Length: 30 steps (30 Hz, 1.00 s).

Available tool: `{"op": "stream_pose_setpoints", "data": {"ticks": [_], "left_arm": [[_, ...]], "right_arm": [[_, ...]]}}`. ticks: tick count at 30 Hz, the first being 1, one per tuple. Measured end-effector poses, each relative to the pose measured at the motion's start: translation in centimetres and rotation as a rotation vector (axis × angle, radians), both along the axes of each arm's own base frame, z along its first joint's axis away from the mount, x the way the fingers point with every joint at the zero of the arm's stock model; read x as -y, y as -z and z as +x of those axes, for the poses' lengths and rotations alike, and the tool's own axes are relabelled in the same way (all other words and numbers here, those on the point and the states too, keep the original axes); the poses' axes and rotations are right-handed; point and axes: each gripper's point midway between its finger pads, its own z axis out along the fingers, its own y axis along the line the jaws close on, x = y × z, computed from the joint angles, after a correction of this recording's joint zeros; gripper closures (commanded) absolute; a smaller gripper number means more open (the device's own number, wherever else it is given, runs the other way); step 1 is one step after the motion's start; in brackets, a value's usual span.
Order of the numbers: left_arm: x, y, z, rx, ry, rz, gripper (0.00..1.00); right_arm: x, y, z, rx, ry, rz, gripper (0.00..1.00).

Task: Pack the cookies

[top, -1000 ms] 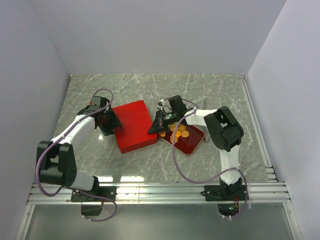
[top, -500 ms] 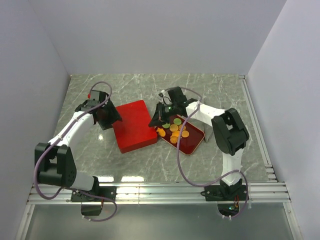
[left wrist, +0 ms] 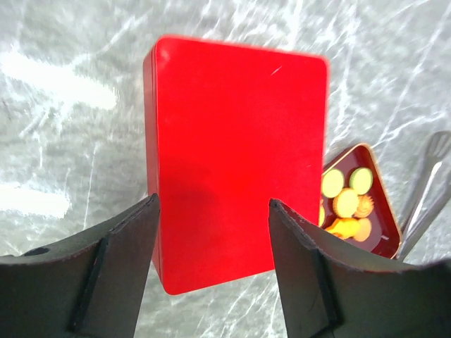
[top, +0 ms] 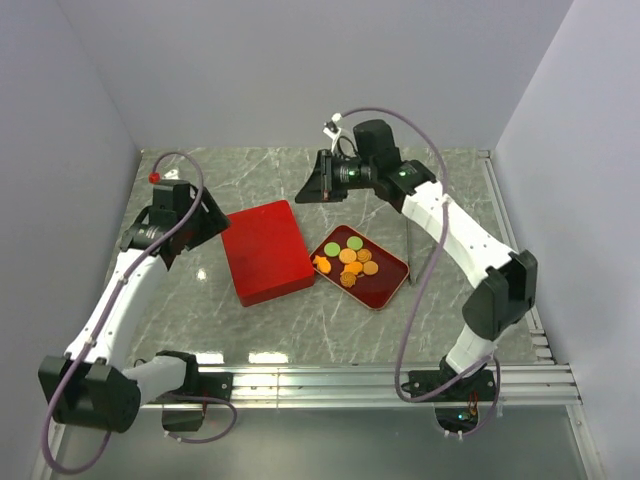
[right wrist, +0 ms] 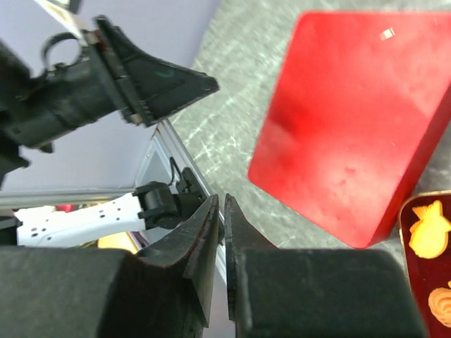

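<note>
The cookies [top: 351, 262], orange and green discs with an orange flower-shaped one, lie in a dark red tray [top: 385, 289] at mid table. They also show in the left wrist view [left wrist: 344, 202] and, in part, in the right wrist view [right wrist: 428, 229]. A closed red box [top: 265, 252] lies just left of the tray. My left gripper [top: 208, 217] is open and empty, raised left of the box, which shows between its fingers [left wrist: 211, 211]. My right gripper [top: 303, 196] is shut with nothing seen in it, raised behind the box [right wrist: 223, 202].
Metal tongs [top: 410, 238] lie right of the tray and also show in the left wrist view [left wrist: 425, 184]. White walls close in the marble table at the back and on both sides. A metal rail runs along the near edge [top: 320, 375].
My right gripper left the tray's left edge and rose toward the back. My left gripper pulled back left and up from the box. More cookies are uncovered.
</note>
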Motion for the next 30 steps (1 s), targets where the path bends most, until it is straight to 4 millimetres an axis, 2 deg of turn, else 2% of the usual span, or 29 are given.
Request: {"op": "stream_pose_setpoints", "data": {"ticks": [3,6,7,10,14,17,19,22,24,25,30], "left_arm": [[-0.3,-1.9,-0.2,0.071,-0.003,0.009,0.28],[-0.5,-3.8,-0.4,0.145,0.000,0.012,0.26],[-0.5,-4.5,-0.4,0.173,0.001,0.010,0.25],[-0.6,-6.4,-0.5,0.250,-0.002,0.005,0.23],[-1.4,-8.9,-0.4,0.358,-0.032,0.020,0.21],[-2.4,-10.3,-0.5,0.467,-0.069,0.048,0.14],[-3.2,-10.7,-0.8,0.542,-0.100,0.072,0.06],[-4.4,-10.9,-1.5,0.656,-0.127,0.130,0.12],[-4.9,-10.4,-1.7,0.694,-0.122,0.189,0.12],[-5.3,-10.2,-1.8,0.711,-0.123,0.223,0.12],[-7.0,-8.2,-1.3,0.697,-0.164,0.346,0.10]], "right_arm": [[0.3,-2.7,-0.9,0.072,0.004,0.004,0.80],[0.9,-4.4,-1.7,0.126,0.016,0.001,0.71],[1.2,-4.9,-2.0,0.142,0.021,-0.003,0.55],[2.0,-6.4,-3.1,0.193,0.032,-0.005,0.34],[3.4,-8.7,-4.5,0.276,0.053,-0.007,0.28],[4.5,-9.8,-5.4,0.331,0.073,-0.010,0.27],[5.3,-10.0,-5.9,0.357,0.090,-0.016,0.27],[6.6,-9.7,-6.7,0.385,0.115,-0.032,0.27],[7.2,-9.2,-7.2,0.397,0.128,-0.041,0.15],[7.5,-9.0,-7.4,0.404,0.133,-0.044,0.05],[8.9,-6.8,-8.2,0.439,0.172,-0.065,0.04]]}}
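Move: The closed cookie box lies about 8 cm to the left gripper's right, some 3 cm ahead and 16 cm below; from the right gripper it is about 10 cm left, 3 cm ahead and 26 cm below. The cookie tray is about 17 cm right of the right gripper, 1 cm ahead and 28 cm below, with the tongs some 32 cm right, 4 cm ahead and 29 cm below. Keep both empty grippers clear of the red lid and retreat. Take the right one up about 10 cm, then let it sink slightly, while drawing it right and back from the box and swinging its fingers wide open from nearly shut. Raise the left about 11 cm, veer left and dip a little, tipping its fingers up some 40 degrees, rolling its left side up and opening it further. ##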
